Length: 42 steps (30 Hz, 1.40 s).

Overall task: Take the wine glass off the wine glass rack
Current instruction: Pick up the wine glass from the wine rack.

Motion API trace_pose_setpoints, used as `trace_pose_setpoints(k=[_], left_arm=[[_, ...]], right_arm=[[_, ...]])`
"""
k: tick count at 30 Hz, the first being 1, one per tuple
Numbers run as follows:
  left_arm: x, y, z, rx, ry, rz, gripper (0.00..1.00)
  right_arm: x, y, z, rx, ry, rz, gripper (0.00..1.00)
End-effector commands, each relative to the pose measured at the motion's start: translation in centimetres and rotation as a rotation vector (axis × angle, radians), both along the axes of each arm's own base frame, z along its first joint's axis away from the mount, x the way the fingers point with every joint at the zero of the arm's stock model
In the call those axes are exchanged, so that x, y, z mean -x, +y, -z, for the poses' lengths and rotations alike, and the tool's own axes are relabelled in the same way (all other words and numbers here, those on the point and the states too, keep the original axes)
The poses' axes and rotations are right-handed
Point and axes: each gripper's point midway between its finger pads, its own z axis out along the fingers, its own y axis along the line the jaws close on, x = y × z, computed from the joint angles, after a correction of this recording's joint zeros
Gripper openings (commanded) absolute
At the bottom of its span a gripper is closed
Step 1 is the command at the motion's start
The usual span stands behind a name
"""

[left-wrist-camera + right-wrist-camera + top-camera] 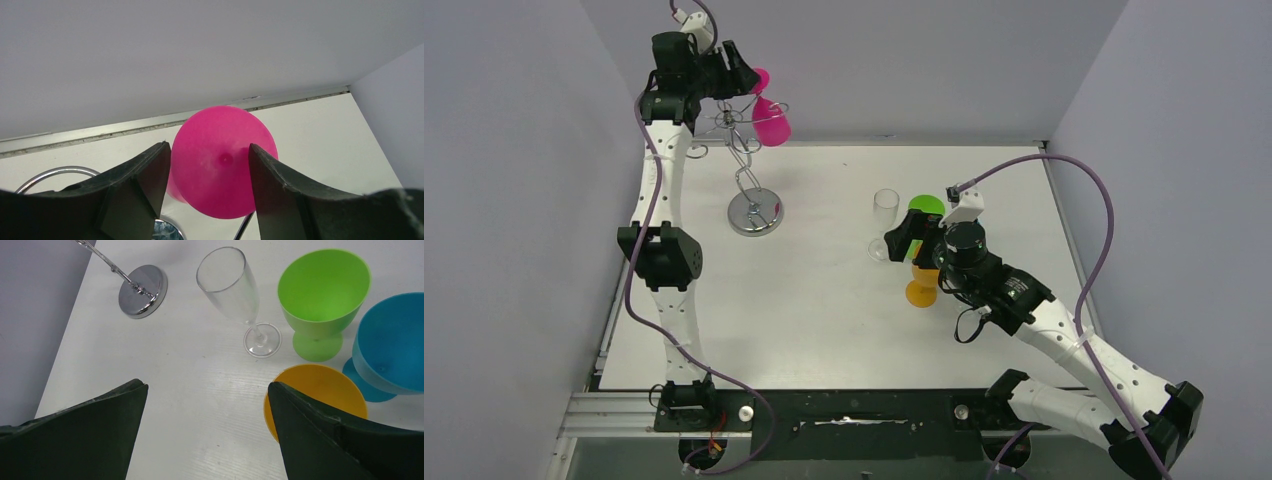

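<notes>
A pink wine glass (771, 122) hangs upside down from the scroll arms of the wine glass rack (755, 213), a silver wire stand at the back left of the table. My left gripper (746, 72) is up at the top of the rack. In the left wrist view its fingers stand apart, and the round pink foot (222, 165) lies just beyond them, its edges hidden behind both tips. A loop of rack wire (55, 172) shows at lower left. My right gripper (904, 240) hovers open near the cups, holding nothing.
A clear flute (235, 287), a green cup (322, 290), a blue cup (390, 340) and an orange cup (320, 390) stand together by my right gripper. The rack's shiny base (142, 290) lies farther left. Grey walls close in the back and both sides.
</notes>
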Motion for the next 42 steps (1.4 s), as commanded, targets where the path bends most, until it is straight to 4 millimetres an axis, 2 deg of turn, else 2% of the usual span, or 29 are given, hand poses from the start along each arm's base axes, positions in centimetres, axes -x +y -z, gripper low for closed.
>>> trace_pose_setpoints(k=[1,4,8,17,20,22,31,42], left_arm=[[1.4,0.2,-0.1,0.018,0.061,-0.017,0.58],[1.5,-0.2,-0.2,0.043,0.067,-0.004,0.52],[1.4,-0.4,-0.9,0.093,0.059,-0.004,0.36],[1.5,-0.5,-4.3,0.225,0.000,-0.042,0.07],[1.9,-0.6,-5.7,0.282,-0.023,-0.029,0.01],[2.4,-1.0,-6.4,0.321,-0.029,0.001,0.00],[3.8,-2.9,-6.7,0.456,0.027,0.160,0.00],[5.4,-2.8,-6.6,0.533,0.095,0.285,0.00]], right_arm=[[-0.6,0.7,-2.9,-0.062,-0.061,0.002,0.96],[-0.6,0.6,-2.8,-0.060,-0.062,0.001,0.96],[-0.6,0.6,-2.8,-0.061,-0.061,0.001,0.96],[-0.5,0.5,-2.7,-0.058,-0.058,0.006,0.96],[-0.5,0.5,-2.7,-0.060,-0.057,0.006,0.96],[-0.5,0.4,-2.7,-0.060,-0.057,0.008,0.96],[-0.4,0.4,-2.7,-0.060,-0.055,0.008,0.96],[-0.6,0.6,-2.4,-0.061,-0.043,0.010,0.96]])
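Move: The pink wine glass hangs upside down from the rack, its foot right at the left hand's open fingertips; the glass's middle is about 1 cm ahead, 2 cm right and 9 cm below. The rack's top stands some 5 cm back and 5 cm left of this hand, 4 cm lower; a wire curl lies roughly 3 cm back and 5 cm right, 3 cm lower. From the right hand the glass is about 32 cm ahead and 26 cm left, nearly level. The pink glass's foot gets pinched as the left fingers, a little over half open, close on its edge; as they shut, the hand rises about 3.5 cm. Then it eases back some 2 cm and slightly right with the grip kept, the wrist rolling throughout by roughly 30 degrees so that its left side dips. ##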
